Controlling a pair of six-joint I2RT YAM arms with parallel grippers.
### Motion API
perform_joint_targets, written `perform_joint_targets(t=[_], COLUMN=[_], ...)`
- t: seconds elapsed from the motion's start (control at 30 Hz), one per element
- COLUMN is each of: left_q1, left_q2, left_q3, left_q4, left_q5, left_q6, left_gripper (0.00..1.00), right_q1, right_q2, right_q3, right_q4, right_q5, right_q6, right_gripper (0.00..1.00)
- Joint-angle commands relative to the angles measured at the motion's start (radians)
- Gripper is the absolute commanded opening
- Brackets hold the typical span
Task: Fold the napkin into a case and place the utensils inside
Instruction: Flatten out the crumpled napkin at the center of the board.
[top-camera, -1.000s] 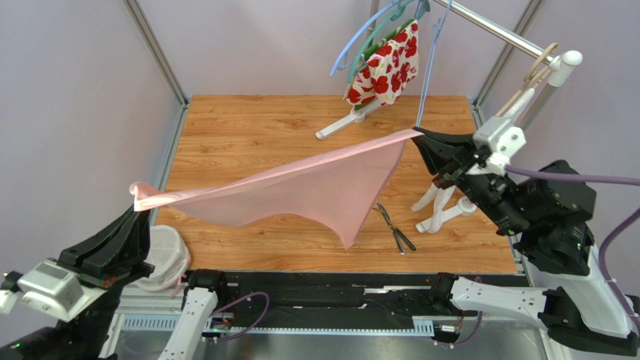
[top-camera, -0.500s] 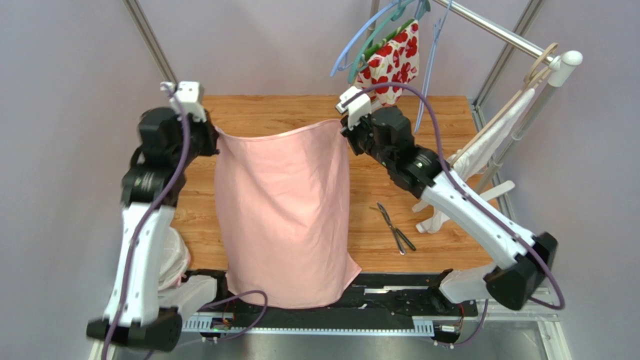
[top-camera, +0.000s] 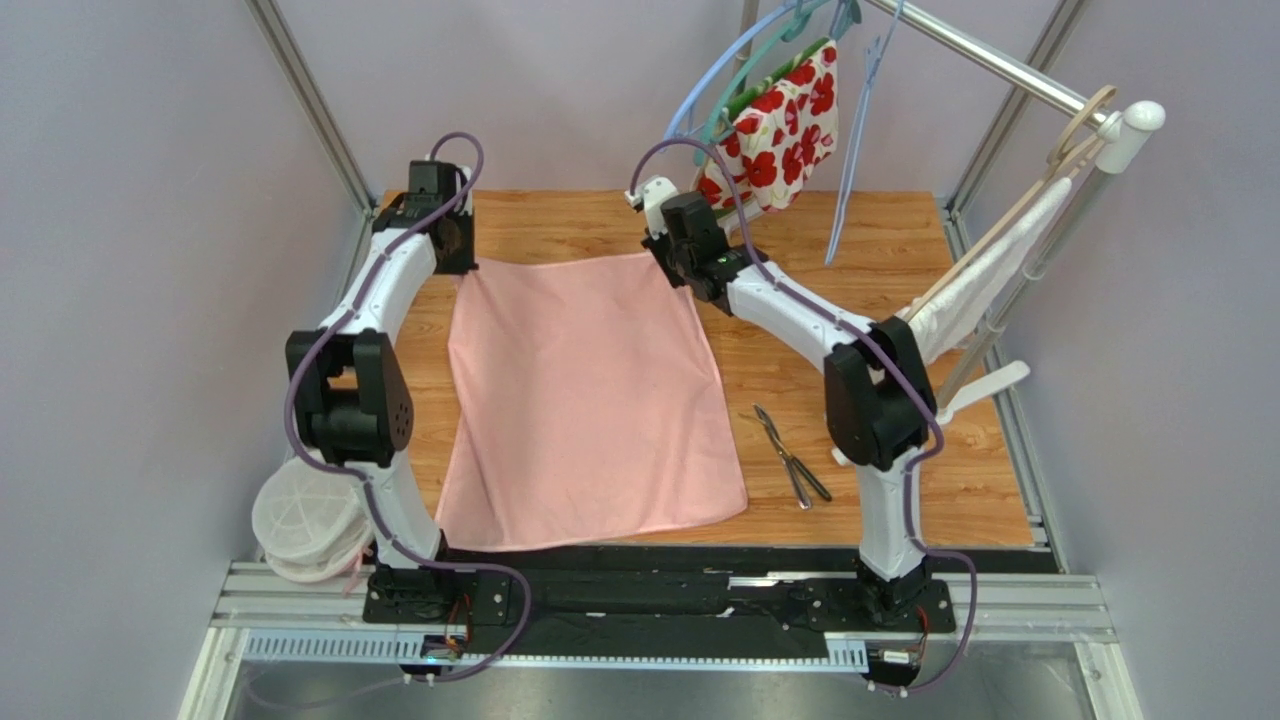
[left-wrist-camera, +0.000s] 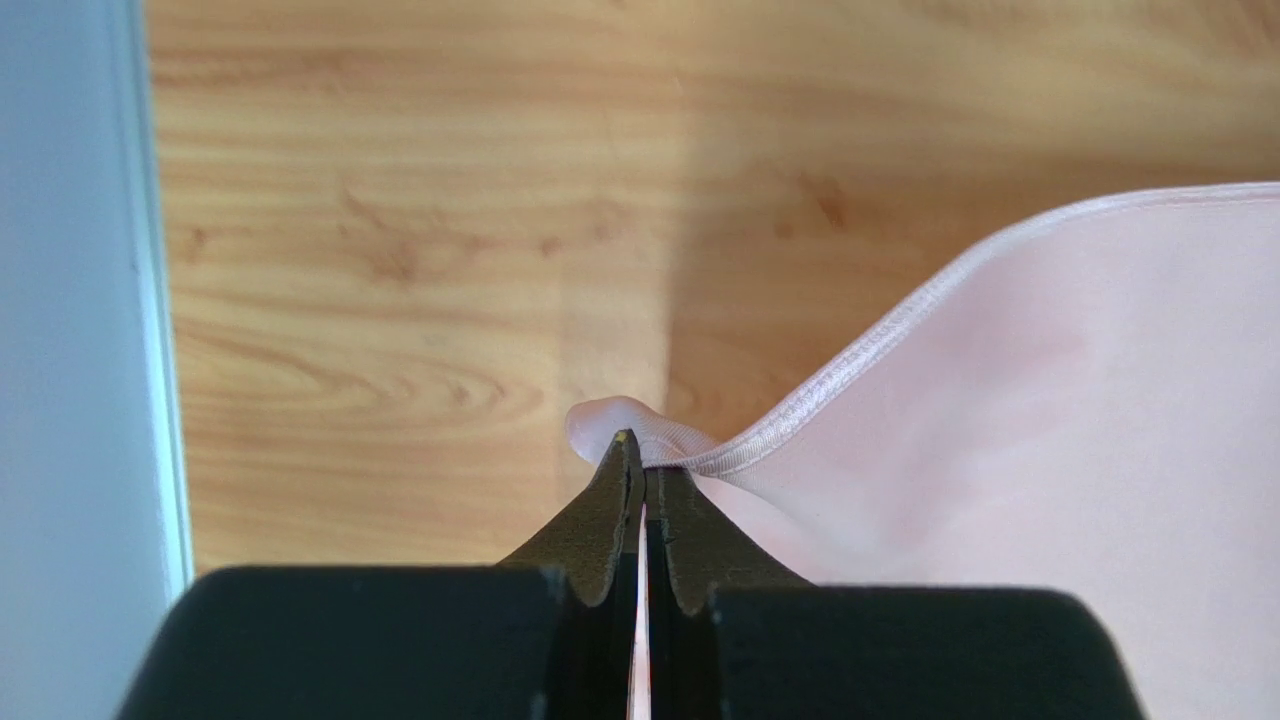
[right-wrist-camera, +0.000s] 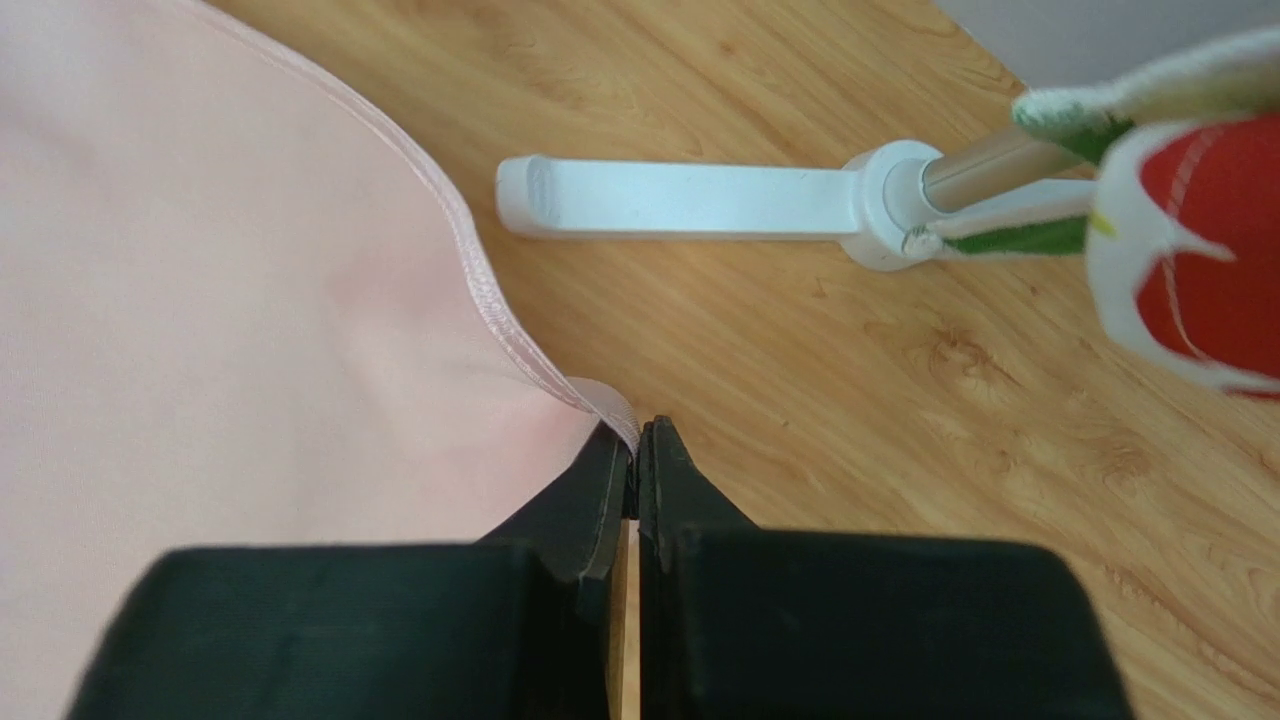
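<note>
The light-pink napkin (top-camera: 586, 398) is held spread out over the wooden table, its far edge still in the air, unfolded, its near edge by the table's front. My left gripper (top-camera: 455, 258) is shut on its far left corner; in the left wrist view that hemmed corner (left-wrist-camera: 639, 435) sits pinched between the tips of the left gripper (left-wrist-camera: 643, 468). At the far right corner my right gripper (top-camera: 672, 258) is shut on the cloth, and the right wrist view has the hem (right-wrist-camera: 496, 323) running into the right gripper (right-wrist-camera: 633, 444). The utensils (top-camera: 790, 456) lie crossed on the wood right of the napkin.
A white rack foot (right-wrist-camera: 676, 195) lies just beyond the right gripper. A red-and-white floral cloth (top-camera: 774, 132) hangs on hangers at the back. A white cloth (top-camera: 977, 285) hangs on the right-hand rack. A white round container (top-camera: 308, 518) sits off the table's front left corner.
Both arms swung from the table's sides to its far edge and came down, still gripping the corners. The napkin went from stretched in the air to hanging, then to being lowered over the table, its far edge still held up.
</note>
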Motion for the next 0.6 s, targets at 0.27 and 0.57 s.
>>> perform_joint_targets(t=[0.27,0.57], left_q1=[0.062,0.063], left_q2=[0.219,0.308], left_q3=[0.238,0.359], left_q4=[0.027,0.001], left_q5=[-0.172,-0.19], left_q6=[0.008,0.046], left_gripper=[0.0,0.0], right_q1=[-0.064,-0.063], right_q2=[0.183,0.31], right_q3=[0.157,0.307], right_q4=[0.102,0.099], right_q5=[0.202,0.228], right_q6=[0.07,0.056], right_gripper=[0.0,0.0])
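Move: The left gripper holds the napkin's far left corner; its bare patch of board lies about 6 cm ahead, 5 cm left and 13 cm below. The right gripper holds the far right corner; its patch is some 8 cm ahead, 3 cm left and 14 cm below, the rack foot about 7 cm ahead, 3 cm right and 14 cm below, the flowered cloth about 15 cm ahead, 15 cm right and 12 cm above. Keep both napkin corners pinched and carry the far edge onward together. Take the left gripper about 6 cm forward and as much to the left, forward first, then left and down some 4 cm; take the right one about 8 cm forward, sinking 5 cm and edging left as it passes close by the rack foot, turning a little over 10 degrees clockwise. ##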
